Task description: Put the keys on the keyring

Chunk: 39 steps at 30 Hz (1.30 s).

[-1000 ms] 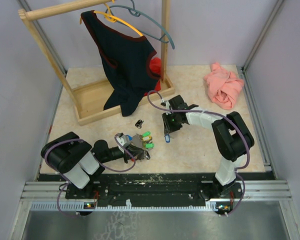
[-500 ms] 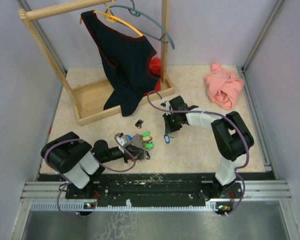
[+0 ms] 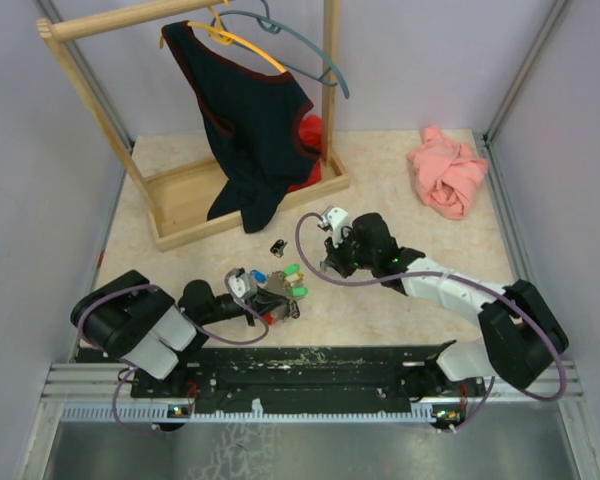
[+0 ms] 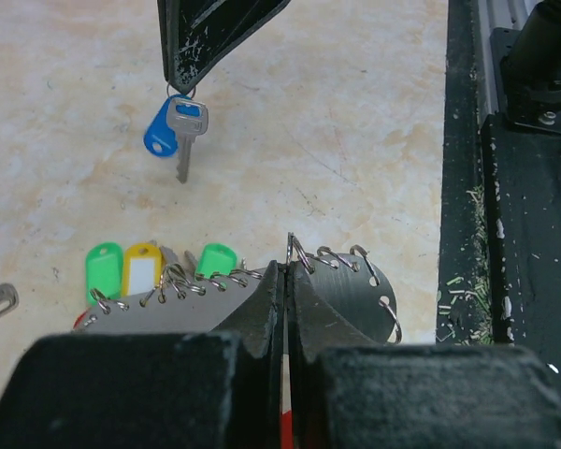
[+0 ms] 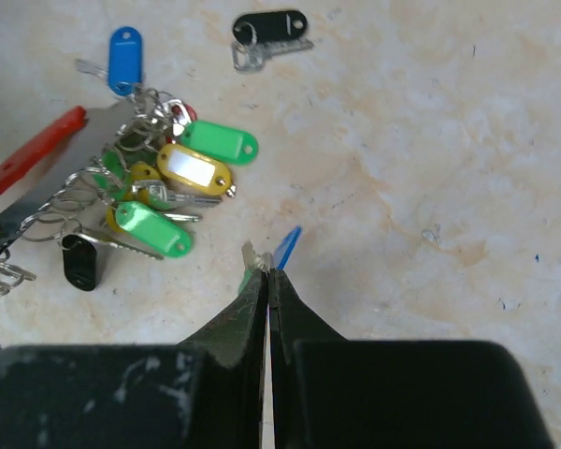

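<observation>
My left gripper (image 4: pixel 286 271) is shut on the keyring (image 4: pixel 341 290), a flat grey plate with several wire rings along its edge. Keys with green (image 4: pixel 103 269) and yellow (image 4: pixel 142 271) tags hang from those rings. My right gripper (image 5: pixel 266 271) is shut on a silvery key with a blue tag (image 4: pixel 161 136), which dangles from its fingertips (image 4: pixel 179 79) above the table, just beyond the keyring. From above, the right gripper (image 3: pixel 327 266) hovers just right of the key bunch (image 3: pixel 280 285), with the left gripper (image 3: pixel 276 302) at the bunch's near side.
A loose key with a black tag (image 3: pixel 278 246) lies behind the bunch. A wooden rack (image 3: pixel 195 205) with a dark top on a hanger stands at the back left. A pink cloth (image 3: pixel 448 170) lies at the back right. A black rail (image 4: pixel 514 234) runs along the near edge.
The right gripper shut on the blue-tagged key and lifted it nearly straight up off the table, its arm now stretched low. The left gripper stayed still.
</observation>
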### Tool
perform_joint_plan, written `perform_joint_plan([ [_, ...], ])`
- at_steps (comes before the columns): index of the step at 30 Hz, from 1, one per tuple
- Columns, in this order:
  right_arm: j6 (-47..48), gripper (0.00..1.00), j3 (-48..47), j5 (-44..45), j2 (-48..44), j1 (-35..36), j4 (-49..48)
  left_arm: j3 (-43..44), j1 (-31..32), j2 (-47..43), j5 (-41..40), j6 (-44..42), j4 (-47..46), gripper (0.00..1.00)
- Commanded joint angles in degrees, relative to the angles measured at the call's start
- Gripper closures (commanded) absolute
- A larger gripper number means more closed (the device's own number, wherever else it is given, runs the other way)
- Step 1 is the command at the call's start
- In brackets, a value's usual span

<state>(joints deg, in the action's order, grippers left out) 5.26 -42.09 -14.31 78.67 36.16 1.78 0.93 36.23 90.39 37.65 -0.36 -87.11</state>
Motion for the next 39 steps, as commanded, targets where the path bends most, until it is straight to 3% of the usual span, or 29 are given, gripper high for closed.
perform_joint_plan([
  [1, 4.03, 1.00, 3.73, -5.07, -6.45, 0.75, -12.71, -0.67, -0.44, -2.77, 4.58, -3.23, -15.40, 0.99],
  [8, 6.72, 1.00, 11.96, -12.97, -14.86, 0.93, -24.37, -0.42, -0.72, -6.55, 8.83, -6.91, -9.53, 0.99],
  [13, 13.58, 1.00, 13.60, -18.82, -16.46, 2.04, -22.89, 0.88, -0.72, -11.96, 8.74, -10.56, 0.30, 0.99],
  [18, 20.79, 1.00, 14.12, -14.93, -15.96, 5.29, -17.94, 3.19, -0.57, -13.95, 7.25, -10.61, 12.22, 0.99],
  [24, 22.69, 1.00, 17.67, -12.71, -16.35, 7.16, -20.77, 3.17, -0.28, -9.28, 6.87, -7.65, 6.79, 0.99],
  [30, 24.18, 1.00, 19.97, -12.87, -15.16, 7.70, -24.09, 12.88, -0.28, -9.18, 4.46, -14.33, 33.45, 0.99],
  [39, 25.86, 1.00, 20.98, -10.30, -11.74, 7.78, -30.49, 15.92, 0.31, -5.49, 6.45, -14.79, 40.98, 0.99],
])
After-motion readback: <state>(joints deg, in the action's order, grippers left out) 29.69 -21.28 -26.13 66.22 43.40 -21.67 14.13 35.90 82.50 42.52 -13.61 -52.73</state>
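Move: The keyring, its metal plate held in the left gripper, lies about 8 cm back and 11 cm left of the right gripper, a touch lower. From the left gripper, the blue-tagged key in the right fingers is some 9 cm forward and 10 cm right, about level. From the right gripper, the nearest green tag is 7 cm back, 7 cm left and 6 cm lower; the loose black-tagged key is on the table, 5 cm forward, 13 cm left and 8 cm below. Bring the right gripper, still pinching the blue-tagged key, about 7 cm back and slightly left towards the keyring, arching up over 5 cm and down again while turning some 30 degrees counter-clockwise and levelling its fingers. Keep the left fingers shut on the keyring; raise it about 5 cm, lower it again, and shift it a little forward and right to meet the key. ##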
